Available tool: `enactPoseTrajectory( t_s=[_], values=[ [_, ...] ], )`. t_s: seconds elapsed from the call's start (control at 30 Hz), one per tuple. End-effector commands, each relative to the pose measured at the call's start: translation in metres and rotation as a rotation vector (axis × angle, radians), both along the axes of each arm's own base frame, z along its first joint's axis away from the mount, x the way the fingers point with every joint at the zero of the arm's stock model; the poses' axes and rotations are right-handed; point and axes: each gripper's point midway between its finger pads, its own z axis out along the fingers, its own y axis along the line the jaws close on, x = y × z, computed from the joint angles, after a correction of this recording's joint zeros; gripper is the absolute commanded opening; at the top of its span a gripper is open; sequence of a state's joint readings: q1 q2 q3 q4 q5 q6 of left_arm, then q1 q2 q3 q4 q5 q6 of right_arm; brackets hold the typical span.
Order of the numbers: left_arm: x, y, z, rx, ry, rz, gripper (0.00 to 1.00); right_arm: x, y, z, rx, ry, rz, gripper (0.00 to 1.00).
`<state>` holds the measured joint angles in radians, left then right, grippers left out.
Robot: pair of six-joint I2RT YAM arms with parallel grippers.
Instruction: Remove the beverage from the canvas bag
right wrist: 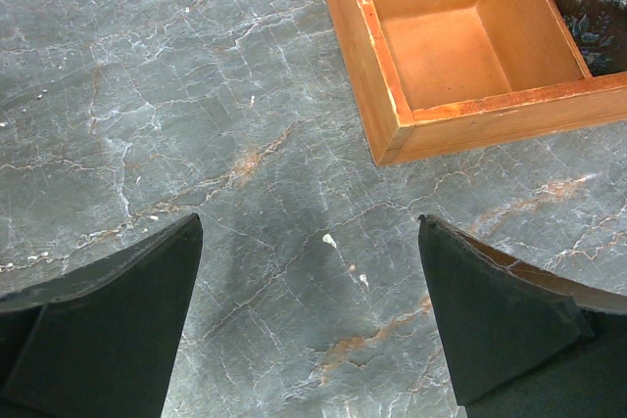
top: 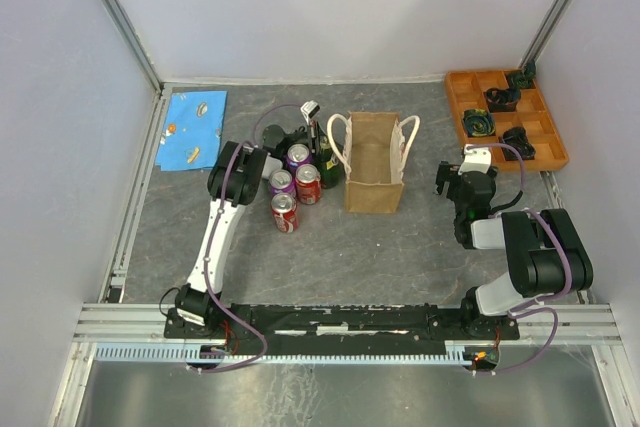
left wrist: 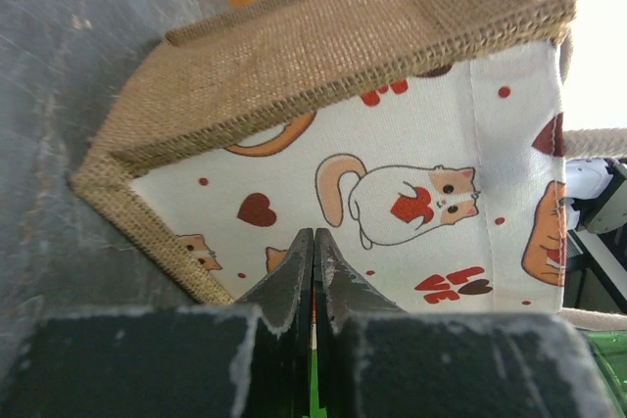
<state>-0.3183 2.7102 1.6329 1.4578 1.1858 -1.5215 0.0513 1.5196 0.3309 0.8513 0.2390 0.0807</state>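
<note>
The canvas bag (top: 373, 175) stands upright mid-table with its white rope handles at the sides; from above, its open mouth shows only tan lining. Just left of it stand a green bottle (top: 326, 163), two purple cans (top: 298, 155) and two red cans (top: 308, 184). My left gripper (top: 320, 147) is low beside the bottle, close to the bag's left side. In the left wrist view this gripper (left wrist: 313, 234) is shut with nothing between its fingers, facing the bag's cat-print panel (left wrist: 421, 124), and green glass (left wrist: 602, 369) shows below. My right gripper (right wrist: 309, 227) is open over bare table.
An orange compartment tray (top: 455, 97) with dark items sits at the back right; its corner (right wrist: 392, 95) lies just ahead of the right gripper (top: 450, 182). A blue patterned cloth (top: 192, 129) lies at the back left. Walls enclose three sides.
</note>
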Motion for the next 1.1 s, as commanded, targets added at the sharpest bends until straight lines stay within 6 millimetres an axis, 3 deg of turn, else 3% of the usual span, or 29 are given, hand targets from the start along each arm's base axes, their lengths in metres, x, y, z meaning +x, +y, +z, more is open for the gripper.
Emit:
enactPoseTrajectory(
  t_s=[0.0, 0.37, 0.7, 0.9, 1.07],
  values=[
    [-0.05, -0.023, -0.008, 0.002, -0.034, -0.131, 0.03, 0.012, 0.001, 0.019, 0.0, -0.059, 0.006, 0.99],
    [-0.101, -0.038, -0.002, 0.014, -0.059, -0.217, 0.03, 0.012, 0.001, 0.019, 0.001, -0.061, 0.006, 0.99],
    [-0.116, -0.034, 0.008, 0.009, -0.055, -0.186, 0.03, 0.012, 0.001, 0.019, 0.001, -0.061, 0.005, 0.99],
    [-0.108, -0.036, 0.005, 0.039, -0.054, -0.161, 0.03, 0.012, 0.001, 0.019, 0.001, -0.06, 0.006, 0.99],
    [-0.074, -0.042, 0.015, 0.044, -0.099, -0.124, 0.03, 0.012, 0.001, 0.019, 0.001, -0.06, 0.006, 0.99]
  ],
)
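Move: The green bottle's middle is about 5 cm back from the left hand's shut fingers, roughly at their height. The far purple can is 8 cm left and 3 cm back of that hand, the nearer red can 6 cm left and 9 cm back, the near purple can 12 cm left and 8 cm back. The canvas bag's middle is about 10 cm right, nearly level. From the right hand, the bottle lies some 31 cm left, 1 cm ahead. The green bottle is drawn along the table by the left hand, whose shut fingers, pointing right, stay against its far side and keep dragging it back with the cans. The hand travels about 10 cm back towards the base, sliding some 3 cm right beside the canvas bag early on, then going nearly straight back and easing to a stop, with a clockwise turn of roughly 10 degrees. ##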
